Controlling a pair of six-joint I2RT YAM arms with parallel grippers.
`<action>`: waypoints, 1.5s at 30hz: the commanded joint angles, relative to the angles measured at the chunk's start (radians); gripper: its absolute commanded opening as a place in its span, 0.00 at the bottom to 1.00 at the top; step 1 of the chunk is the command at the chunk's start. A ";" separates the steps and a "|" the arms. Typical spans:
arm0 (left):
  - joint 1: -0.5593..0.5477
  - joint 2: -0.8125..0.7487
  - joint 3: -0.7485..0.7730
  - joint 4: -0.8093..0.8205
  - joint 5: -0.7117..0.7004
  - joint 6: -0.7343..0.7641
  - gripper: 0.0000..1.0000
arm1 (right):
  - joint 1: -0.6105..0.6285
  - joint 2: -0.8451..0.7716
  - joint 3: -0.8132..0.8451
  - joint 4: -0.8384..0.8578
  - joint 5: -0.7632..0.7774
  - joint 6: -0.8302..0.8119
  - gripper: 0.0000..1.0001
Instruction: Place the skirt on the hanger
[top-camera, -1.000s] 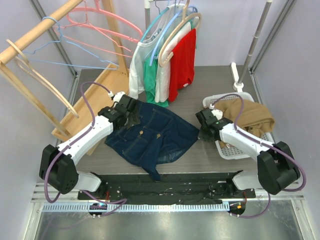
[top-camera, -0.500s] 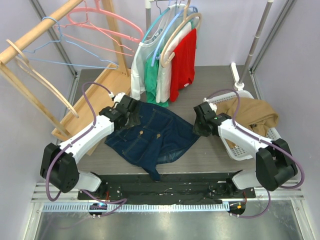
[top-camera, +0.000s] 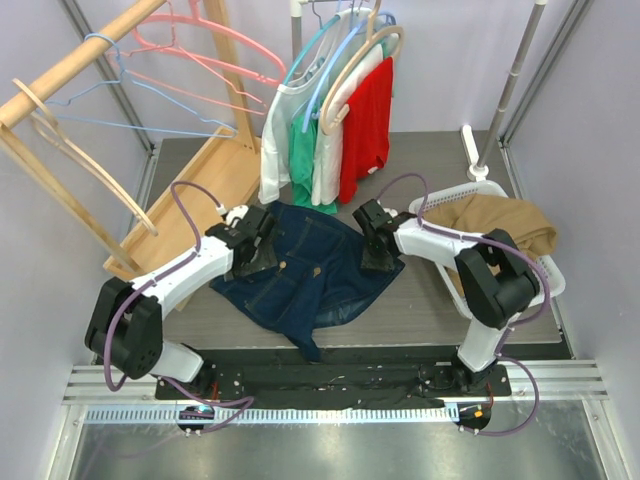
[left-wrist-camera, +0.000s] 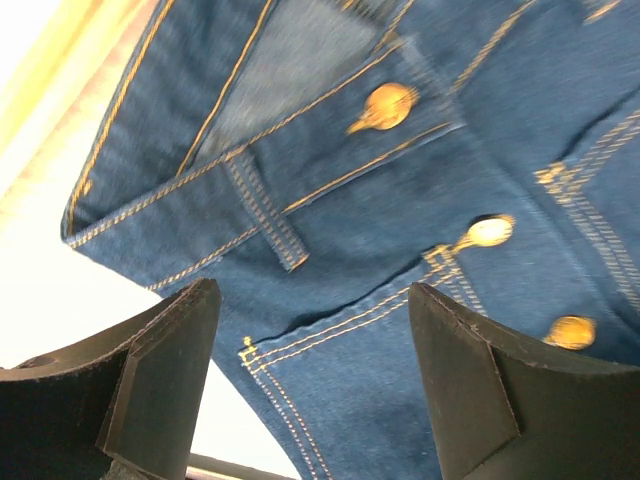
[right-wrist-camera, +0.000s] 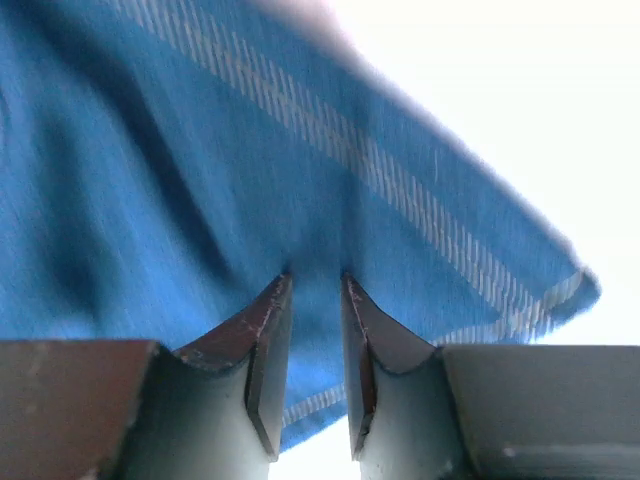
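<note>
The dark denim skirt (top-camera: 310, 275) lies flat in the middle of the table, its brass buttons and waistband (left-wrist-camera: 330, 170) filling the left wrist view. My left gripper (top-camera: 256, 247) hovers over the skirt's upper left edge, wide open, with denim showing between its fingers (left-wrist-camera: 150, 385). My right gripper (top-camera: 377, 252) is at the skirt's right corner. Its jaws stand a narrow gap apart with the tips against the blue fabric (right-wrist-camera: 200, 180) near the stitched hem. Bare pink (top-camera: 200, 50), blue (top-camera: 130, 100) and wooden (top-camera: 80, 150) hangers hang on the slanted wooden rack at the left.
A rail at the back holds white, green and red garments (top-camera: 340, 120) on hangers. A white basket (top-camera: 447, 197) with a brown garment (top-camera: 505, 230) sits at the right. The wooden rack's base (top-camera: 195, 190) stands just left of the skirt. A white pole (top-camera: 510, 90) rises at the back right.
My right arm has swung left from the basket to the skirt's right corner, and its jaws have parted a little. My left gripper has shifted slightly down over the waistband.
</note>
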 joint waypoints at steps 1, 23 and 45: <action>0.014 -0.020 -0.039 0.009 0.025 -0.061 0.80 | -0.057 0.114 0.149 -0.034 0.126 -0.072 0.31; 0.015 -0.010 -0.117 0.018 0.003 -0.075 0.82 | -0.108 0.066 0.375 -0.042 -0.021 -0.217 0.40; 0.020 -0.042 -0.131 -0.005 -0.014 -0.069 0.00 | -0.036 -0.117 -0.038 0.061 -0.199 -0.037 0.57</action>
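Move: The left gripper, open, hangs over the skirt; the waistband corner lies about 7 cm to its left, 2 cm back and 5 cm down, the nearest skirt button in view some 5 cm right and 2 cm ahead, and the wooden tray about 11 cm left and 13 cm ahead. The right gripper is already low over the skirt's right side, whose corner is some 4 cm to its right and level fore-and-aft; the basket stands about 21 cm to the right, also level. Sweep the right gripper low and forward about 18 cm over the skirt's right side towards the hanging clothes, fingers little opened, then lift it and bring it back to hover near its start, opening wider. Meanwhile bring the left gripper down and back about 4 cm each, easing left, and shut the fingers on the waistband beside its corner. ##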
